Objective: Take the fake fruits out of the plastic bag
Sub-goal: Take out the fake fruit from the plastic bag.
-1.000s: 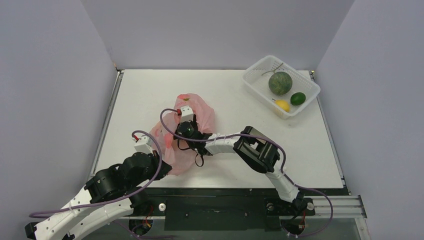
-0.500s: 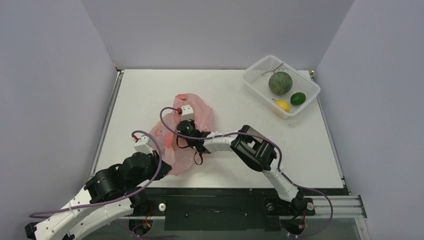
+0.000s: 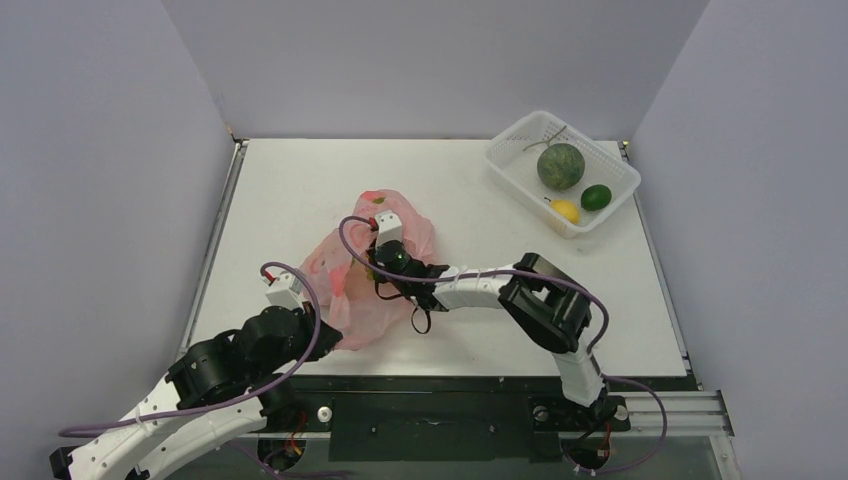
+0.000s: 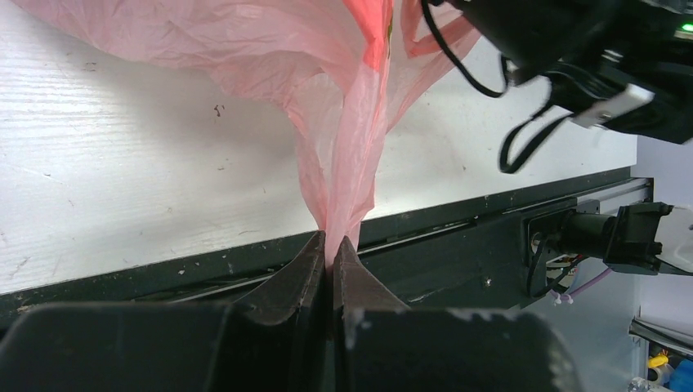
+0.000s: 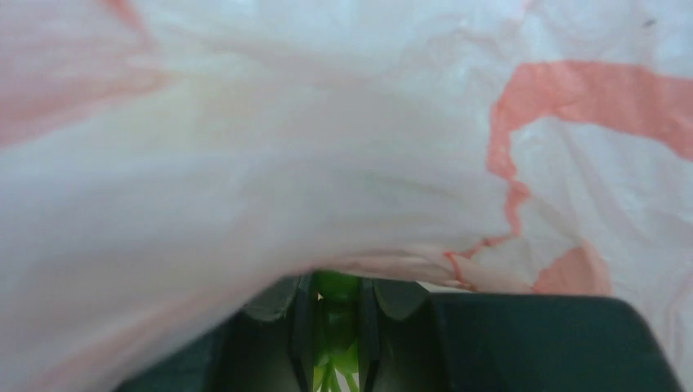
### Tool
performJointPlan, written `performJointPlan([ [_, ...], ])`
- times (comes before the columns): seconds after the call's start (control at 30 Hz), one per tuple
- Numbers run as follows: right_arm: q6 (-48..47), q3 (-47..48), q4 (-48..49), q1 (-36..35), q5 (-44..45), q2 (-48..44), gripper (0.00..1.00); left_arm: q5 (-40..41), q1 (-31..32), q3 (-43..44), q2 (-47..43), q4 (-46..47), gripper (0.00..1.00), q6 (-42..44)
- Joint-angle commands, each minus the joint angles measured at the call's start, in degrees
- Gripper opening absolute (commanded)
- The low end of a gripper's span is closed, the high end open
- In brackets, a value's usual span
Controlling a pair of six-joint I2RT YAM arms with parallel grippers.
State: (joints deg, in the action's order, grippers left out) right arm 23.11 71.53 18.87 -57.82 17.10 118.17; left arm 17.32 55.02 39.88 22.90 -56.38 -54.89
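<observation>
The pink plastic bag [image 3: 345, 290] lies crumpled on the table left of centre. My left gripper [image 4: 329, 242] is shut on a gathered fold of the plastic bag [image 4: 343, 122] near the table's front edge and holds it taut. My right gripper [image 5: 335, 287] is inside the plastic bag [image 5: 327, 147], its jaws shut on a bunch of green grapes. From above, the right wrist [image 3: 392, 250] sits at the bag's mouth and the film hides its fingers. Other fruits in the bag are hidden.
A white perforated basket [image 3: 510, 160] stands at the back right, holding a grey-green melon [image 3: 560, 166], a dark green oval [image 3: 596, 197] and a yellow lemon [image 3: 566, 210]. The right arm [image 4: 588, 49] crosses the top right of the left wrist view.
My right gripper has shut on the bunch of green grapes and its wrist has shifted slightly right. The bag has been pulled a little wider. The left gripper stays clamped on the bag.
</observation>
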Motion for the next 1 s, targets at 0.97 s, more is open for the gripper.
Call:
performJointPlan([
  [0.97, -9.16, -11.84, -13.4, 10.05, -34.57, -52.19, 0.0, 1.33, 0.08, -0.16, 1.47, 2.72, 0.0, 0.62],
])
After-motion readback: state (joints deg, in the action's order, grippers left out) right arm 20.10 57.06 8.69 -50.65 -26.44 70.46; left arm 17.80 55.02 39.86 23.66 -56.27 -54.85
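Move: Inside the open pink bag, the right hand already has the grapes pinched. The basket's middle lies about 21 cm ahead and 46 cm to its right, at roughly the same height; of the things in the basket, the lemon is about 9 cm ahead and 44 cm right, the watermelon 19 cm ahead and 44 cm right. The bag's middle is some 5 cm back from the hand. From the left hand, the basket is about 43 cm ahead, 49 cm right and 12 cm lower. Drawing the pinched grapes up and out of the bag, the right hand rises about 25 cm while pulling back some 14 cm, then swings right in the last part. Its wrist turns counter-clockwise by about 35 degrees and rolls left side up, the fingers keeping their hold. The left hand stays put, still pinching the bag's edge. ##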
